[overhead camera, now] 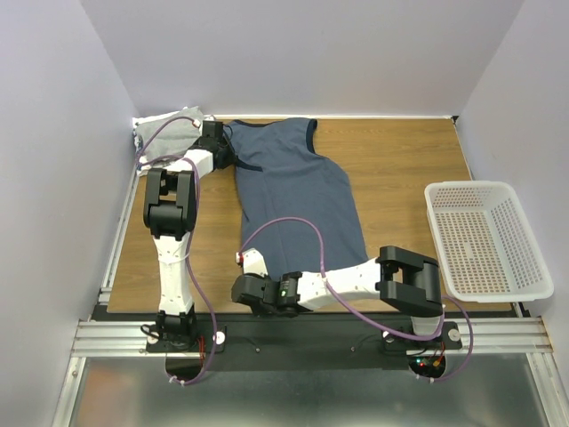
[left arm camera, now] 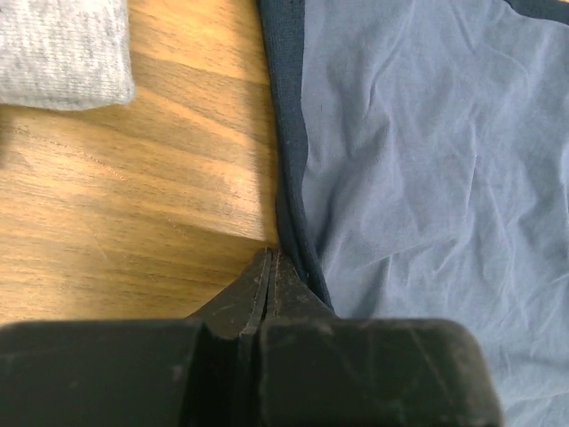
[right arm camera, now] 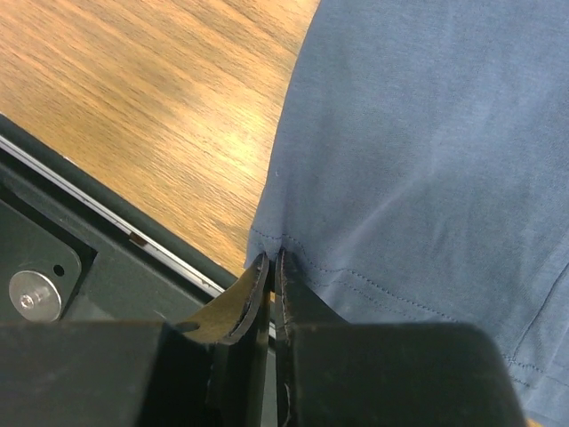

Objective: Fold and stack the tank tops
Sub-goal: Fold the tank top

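Note:
The slate-blue tank top (overhead camera: 298, 191) lies spread flat on the wooden table (overhead camera: 400, 169), neck at the back. My left gripper (overhead camera: 227, 153) is at its back-left armhole. In the left wrist view the left gripper (left arm camera: 271, 253) is shut, tips pinched at the dark trim (left arm camera: 286, 133) of the blue cloth (left arm camera: 427, 178). My right gripper (overhead camera: 244, 260) sits at the near-left hem corner. In the right wrist view the right gripper (right arm camera: 272, 256) is shut on the hem (right arm camera: 373, 285), and the cloth puckers at the tips. A folded light grey tank top (overhead camera: 169, 132) (left arm camera: 58, 49) rests at the back left.
A white mesh basket (overhead camera: 471, 185) stands at the right edge of the table. The black and metal front rail (right arm camera: 107, 240) runs just beside the right gripper. Bare wood (left arm camera: 133, 196) separates the grey top from the blue one.

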Controlling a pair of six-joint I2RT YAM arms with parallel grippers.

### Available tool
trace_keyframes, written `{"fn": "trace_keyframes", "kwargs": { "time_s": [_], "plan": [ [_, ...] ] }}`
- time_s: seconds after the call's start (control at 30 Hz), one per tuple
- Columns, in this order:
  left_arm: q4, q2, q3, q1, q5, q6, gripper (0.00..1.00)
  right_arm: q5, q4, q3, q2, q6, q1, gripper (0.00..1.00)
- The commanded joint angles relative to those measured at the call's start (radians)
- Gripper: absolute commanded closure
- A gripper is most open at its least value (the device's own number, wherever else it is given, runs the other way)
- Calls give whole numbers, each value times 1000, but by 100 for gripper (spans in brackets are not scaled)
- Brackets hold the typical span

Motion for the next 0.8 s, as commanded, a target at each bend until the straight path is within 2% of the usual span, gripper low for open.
{"fn": "trace_keyframes", "kwargs": {
  "time_s": [0.0, 0.17, 0.43, 0.47, 0.5, 0.63, 0.77],
  "plan": [
    [-19, -4, 59, -3, -28, 10, 100, -19, 13, -14, -46, 11, 8, 91],
    [-30, -30, 76, -1, -71, 12, 100, -27, 19, -27, -56, 8, 9, 92],
    [-70, -28, 125, -1, -50, 15, 100, -27, 25, -48, -75, 6, 9, 92],
    [-67, -36, 116, -1, -50, 15, 95, -27, 27, -48, -73, 6, 9, 92],
    [-64, -45, 104, -1, -50, 12, 79, -28, 25, -45, -70, 5, 9, 92],
    [-21, -120, 3, 0, -48, -3, 59, -30, 27, -47, -61, 5, 9, 92],
    [-9, -143, -63, 2, -48, -25, 57, -27, 28, -47, -63, 3, 8, 92]
  ]
}}
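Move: The tank top's left armhole edge lies right at the left gripper's closed fingertips, about 1 cm to their right and 1 cm below. The folded grey top lies some 19 cm to that gripper's left and 7 cm farther out; the dark binding at the far right shoulder is about 23 cm to its right and 9 cm ahead. The right gripper has the near-left hem corner at its tips, with the armhole edge roughly 48 cm ahead of it and 4 cm left. Raise the left gripper from the armhole edge with its fingers still shut, about 2.5 cm up and a little forward, then open the fingers to under half and come back down and slightly back over the binding, straddling it. Keep the right gripper pinching the hem corner, easing it less than 1 cm to the right and back. ##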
